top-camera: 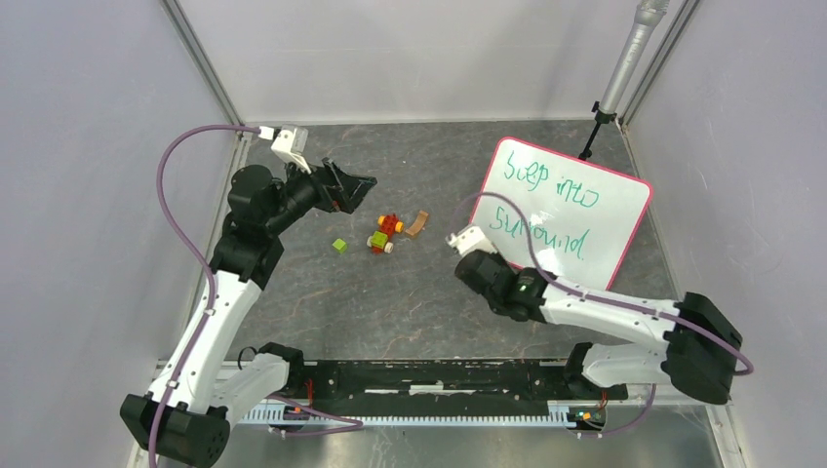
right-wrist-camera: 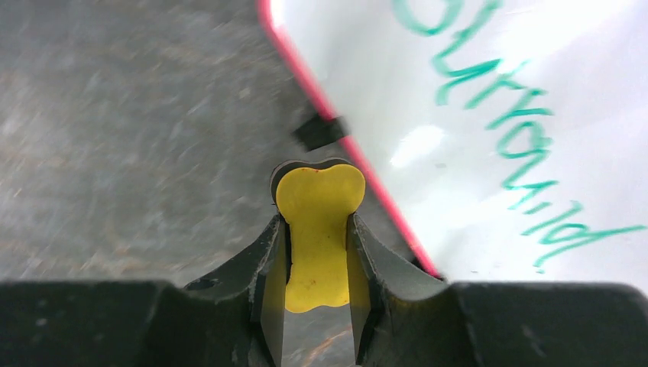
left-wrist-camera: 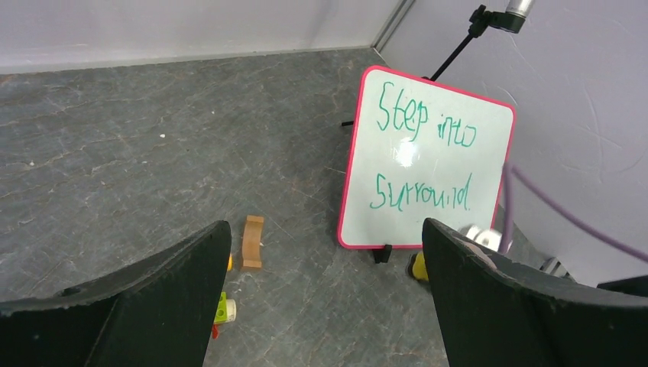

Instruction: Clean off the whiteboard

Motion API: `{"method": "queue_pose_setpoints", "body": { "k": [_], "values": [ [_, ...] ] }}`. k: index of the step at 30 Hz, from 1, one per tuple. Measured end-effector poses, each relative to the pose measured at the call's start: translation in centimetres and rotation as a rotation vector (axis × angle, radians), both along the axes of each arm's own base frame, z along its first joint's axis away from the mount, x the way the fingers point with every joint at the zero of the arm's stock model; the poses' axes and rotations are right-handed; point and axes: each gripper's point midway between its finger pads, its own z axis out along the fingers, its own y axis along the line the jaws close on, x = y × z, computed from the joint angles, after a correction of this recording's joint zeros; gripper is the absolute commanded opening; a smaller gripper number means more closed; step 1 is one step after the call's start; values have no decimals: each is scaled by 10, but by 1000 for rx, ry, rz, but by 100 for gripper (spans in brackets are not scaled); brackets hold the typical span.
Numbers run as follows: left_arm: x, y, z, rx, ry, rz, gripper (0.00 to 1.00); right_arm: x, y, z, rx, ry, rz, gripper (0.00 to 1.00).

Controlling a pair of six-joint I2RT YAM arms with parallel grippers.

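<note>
The whiteboard (top-camera: 569, 210) stands tilted at the right of the table, white with a pink-red frame and green writing. It also shows in the left wrist view (left-wrist-camera: 425, 164) and the right wrist view (right-wrist-camera: 489, 115). My right gripper (right-wrist-camera: 319, 245) is shut on a yellow eraser (right-wrist-camera: 317, 233) and holds it just left of the board's lower left edge, near a black foot (right-wrist-camera: 319, 131). In the top view the right gripper (top-camera: 478, 261) sits at the board's lower left corner. My left gripper (top-camera: 349, 185) is open and empty, raised at the left and pointing toward the board.
Small toy pieces lie mid-table: a green cube (top-camera: 338, 246), a red and yellow cluster (top-camera: 384, 234) and a brown arch block (top-camera: 417, 223). A black stand (top-camera: 592, 132) with a grey pole rises behind the board. Walls enclose the table on three sides.
</note>
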Motion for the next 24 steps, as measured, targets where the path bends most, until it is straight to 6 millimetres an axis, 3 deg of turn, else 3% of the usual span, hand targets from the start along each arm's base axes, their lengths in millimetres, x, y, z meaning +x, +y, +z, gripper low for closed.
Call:
{"method": "queue_pose_setpoints", "body": {
  "k": [4, 11, 14, 24],
  "values": [
    [0, 1, 1, 0, -5, 8, 100, 32, -28, 34, 62, -87, -125, 12],
    [-1, -1, 1, 0, -2, 2, 100, 96, -83, 112, 138, -291, -381, 13],
    [-5, -7, 0, 3, -3, -16, 100, 117, -87, 129, 116, -342, -409, 13],
    [-13, -18, 1, 4, -2, -55, 100, 170, -69, 118, -34, -346, -366, 14]
  ]
}}
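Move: Ahead of the right hand, which already holds the yellow eraser, the word "Step" stands on the leaning whiteboard about 22 cm forward, 9 cm right and 9 cm higher. "into" is some 19 cm forward, 15 cm right and 8 cm up; "Surround" about 13 cm forward, 9 cm right and 2 cm up. The near black clip lies about 6 cm straight ahead, 5 cm lower. From the left hand, "Step" is roughly 14 cm forward, 32 cm right and 17 cm below. Sweeping the held eraser forward and up over the lower part of the whiteboard towards "Step", the right hand travels some 17 cm forward and 13 cm up, swinging about 8 cm right early on, then sinks a centimetre as it keeps going forward. The fingers tip up and turn clockwise, each some 20 degrees, and keep their grip. The open left hand shifts 2 cm right and back. ##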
